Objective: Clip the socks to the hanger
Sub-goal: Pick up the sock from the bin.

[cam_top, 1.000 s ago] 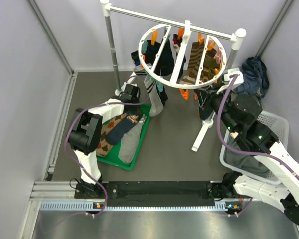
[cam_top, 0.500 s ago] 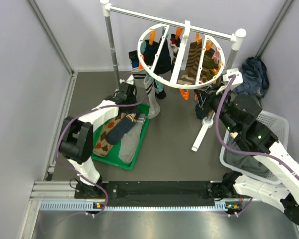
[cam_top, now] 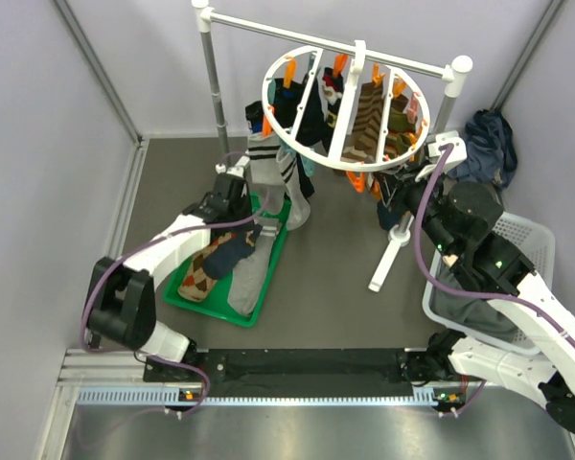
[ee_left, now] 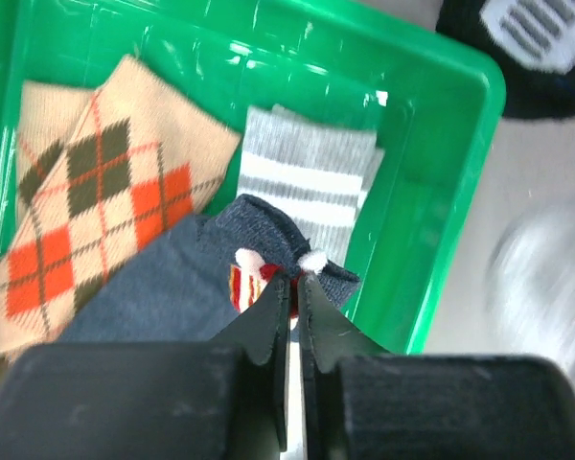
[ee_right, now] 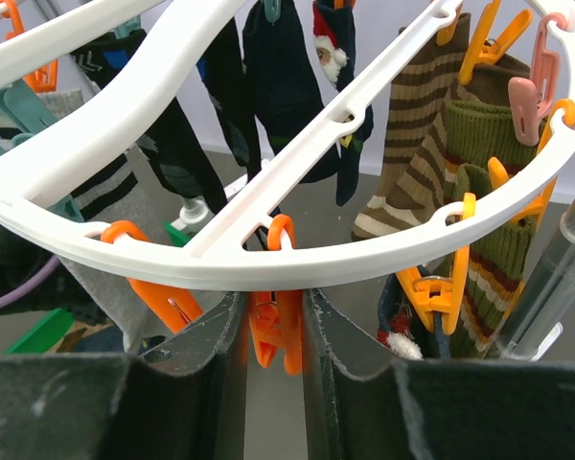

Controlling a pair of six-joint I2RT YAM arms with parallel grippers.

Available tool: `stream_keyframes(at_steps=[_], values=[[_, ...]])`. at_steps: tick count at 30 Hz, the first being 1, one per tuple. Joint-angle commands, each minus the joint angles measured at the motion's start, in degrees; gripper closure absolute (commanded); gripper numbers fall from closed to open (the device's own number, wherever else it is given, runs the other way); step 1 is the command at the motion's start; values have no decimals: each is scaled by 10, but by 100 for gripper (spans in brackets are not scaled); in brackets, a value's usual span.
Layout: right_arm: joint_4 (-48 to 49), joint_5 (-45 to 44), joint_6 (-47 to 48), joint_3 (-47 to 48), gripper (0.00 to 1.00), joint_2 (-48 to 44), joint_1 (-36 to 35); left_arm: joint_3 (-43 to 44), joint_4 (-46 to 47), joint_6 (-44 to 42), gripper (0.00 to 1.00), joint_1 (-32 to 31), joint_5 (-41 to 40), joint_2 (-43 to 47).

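The white ring hanger (cam_top: 350,110) hangs from the rail, and several socks are clipped to it. In the green tray (cam_top: 268,280) lie a tan argyle sock (ee_left: 96,192), a grey sock with white bands (ee_left: 307,177) and a dark navy sock (ee_left: 163,287). My left gripper (ee_left: 295,278) is low over the tray (ee_left: 460,192), shut on the navy sock's cuff beside a red and white motif. In the top view this left gripper (cam_top: 252,228) sits at the tray's far end. My right gripper (ee_right: 273,316) is under the hanger's rim (ee_right: 297,264), shut on an orange clip (ee_right: 278,335).
A white and grey rail stand (cam_top: 211,86) carries the hanger, with one foot (cam_top: 388,259) reaching toward me. At the right stands a white lattice basket (cam_top: 532,235), and a dark blue-grey cloth bundle (cam_top: 489,144) lies behind it. Walls close in the floor on both sides.
My left arm has stretched out and risen over the tray, and its jaws have closed on the navy sock. The hanger has swung slightly. The right arm has not moved.
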State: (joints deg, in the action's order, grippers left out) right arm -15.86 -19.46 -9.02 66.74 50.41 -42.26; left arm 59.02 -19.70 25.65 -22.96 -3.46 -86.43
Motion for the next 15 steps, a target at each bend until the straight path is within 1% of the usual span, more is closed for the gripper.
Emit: stream_keyframes(at_steps=[1,5,6,8,13,15], values=[[9,1,1,0,100,1,-3,-38,34,1,100,2,7,109],[14,5,-4,-7,100,3,-2,-70,42,-9,100,2,-17,188],[13,8,-6,-5,100,5,-2,-81,51,-12,100,2,-17,218],[8,15,-6,1,100,10,-2,-91,62,-14,100,2,-13,249],[-6,37,-7,23,100,16,-2,-109,91,-15,100,1,52,340],[-2,43,-13,24,100,11,-2,-107,90,-18,100,1,55,378]])
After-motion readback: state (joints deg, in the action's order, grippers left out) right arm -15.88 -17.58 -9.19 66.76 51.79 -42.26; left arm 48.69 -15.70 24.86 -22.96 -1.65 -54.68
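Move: The left hand already grips the navy sock by its cuff, over the green bin. The orange clip in the right fingers, where this sock is presumably bound, lies about 30 cm to the left hand's right, 8 cm nearer the base and 30 cm higher. From the left hand, a hanging grey sock is some 6 cm ahead, 6 cm right and 15 cm up; the argyle sock is 10 cm left, 6 cm back and 8 below, the grey bin sock 8 cm straight back and 8 below. Keeping the navy sock's cuff pinched between shut fingers, the left hand first eases back and then climbs ever faster out of the bin, rising some 12 cm and drawing about 5 cm back towards the base, while the wrist tips the steeply downward fingers up by roughly 25 degrees. The right hand keeps its hold on the orange clip at the hanger's near rim and only at the end drifts about 1 cm to its left. ##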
